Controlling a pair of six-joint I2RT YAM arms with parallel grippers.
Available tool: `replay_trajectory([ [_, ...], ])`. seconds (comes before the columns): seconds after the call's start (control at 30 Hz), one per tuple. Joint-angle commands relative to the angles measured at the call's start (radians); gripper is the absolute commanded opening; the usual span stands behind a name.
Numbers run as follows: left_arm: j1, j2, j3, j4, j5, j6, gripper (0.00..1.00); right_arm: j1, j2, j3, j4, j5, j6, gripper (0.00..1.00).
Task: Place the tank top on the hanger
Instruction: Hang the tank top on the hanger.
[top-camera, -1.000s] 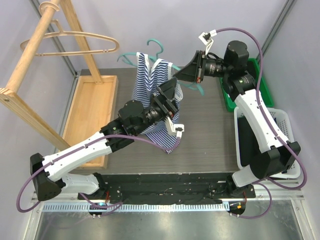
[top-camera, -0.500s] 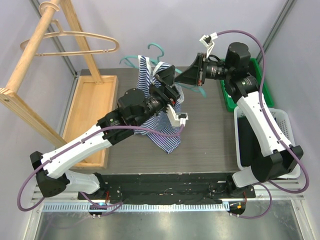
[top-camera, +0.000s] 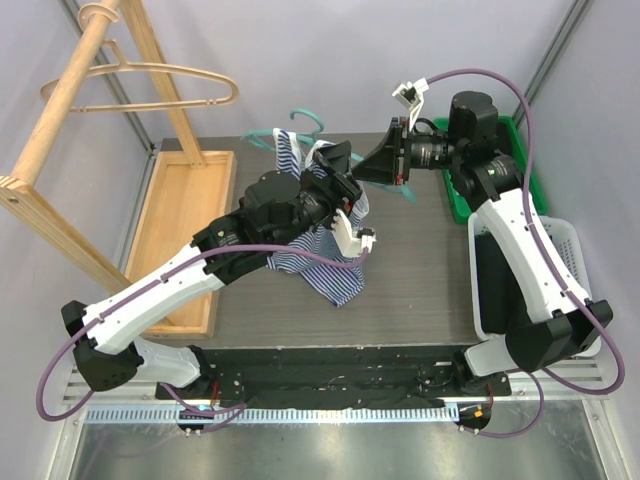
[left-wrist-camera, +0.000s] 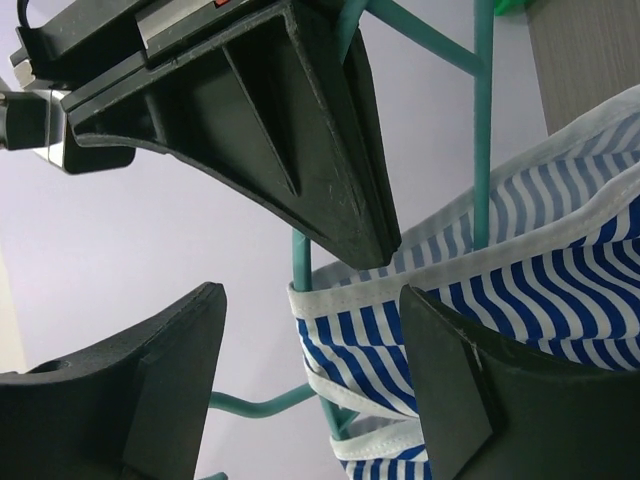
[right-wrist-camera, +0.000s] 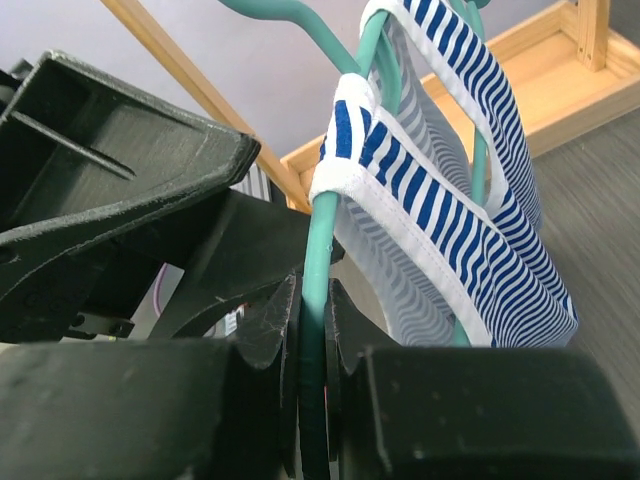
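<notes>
The striped tank top (top-camera: 325, 275) hangs partly over the teal hanger (top-camera: 305, 118), which is held up above the table. My right gripper (right-wrist-camera: 313, 330) is shut on the hanger's thin arm (right-wrist-camera: 325, 220), with the top's trimmed strap (right-wrist-camera: 470, 240) draped just beyond the jaws. My left gripper (left-wrist-camera: 310, 390) is open, and a white-trimmed strap (left-wrist-camera: 480, 300) and a hanger bar (left-wrist-camera: 483, 120) lie between its fingers, close to the right finger (left-wrist-camera: 450, 380). In the top view the left gripper (top-camera: 335, 165) sits right beside the right gripper (top-camera: 365, 168).
A wooden rack with a tan hanger (top-camera: 150, 80) stands at the back left over a wooden tray (top-camera: 185, 230). A green bin (top-camera: 520, 170) and a white basket (top-camera: 560, 260) holding a black garment (top-camera: 495, 290) are on the right.
My left gripper has stayed almost in place beside the hanger and the right gripper. The tank top has shifted, its lower part bunching. The right gripper stayed shut on the hanger.
</notes>
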Motion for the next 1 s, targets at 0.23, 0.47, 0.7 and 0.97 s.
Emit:
replay_trajectory([
  [0.23,-0.002,-0.004,0.054,-0.116,0.045,-0.042,0.67,0.021,-0.067,0.063,-0.067,-0.015,-0.130,0.01],
  [0.47,-0.002,0.003,0.060,-0.133,0.038,-0.047,0.57,0.037,-0.080,0.079,-0.070,-0.038,-0.135,0.01],
  [0.7,-0.002,0.020,0.079,-0.092,0.041,-0.036,0.63,0.067,-0.090,0.084,-0.132,-0.048,-0.195,0.01],
  [0.97,-0.004,0.020,0.077,-0.104,0.041,-0.027,0.41,0.081,-0.105,0.086,-0.162,-0.046,-0.228,0.01],
])
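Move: Just off the left fingertips, about 4 cm ahead of that hand, 1 cm to its right and slightly lower, sits the tank top's near strap, looped over the hanger. The right gripper pinching the hanger is some 7 cm right of the left hand and 2 cm ahead. The far strap lies about 9 cm left of the near one and 1 cm farther out. From the right hand, the near strap is about 6 cm left and 2 cm ahead. Keeping its pinch on the hanger, the right hand dips slightly and recovers, then draws back about 4 cm and turns a little counter-clockwise, bringing the near strap between the left hand's open fingers. The left hand sinks some 2 cm, then nearly stays in place while its fingers close partway around the strap and the hanger arm; a firm pinch can't be seen. ##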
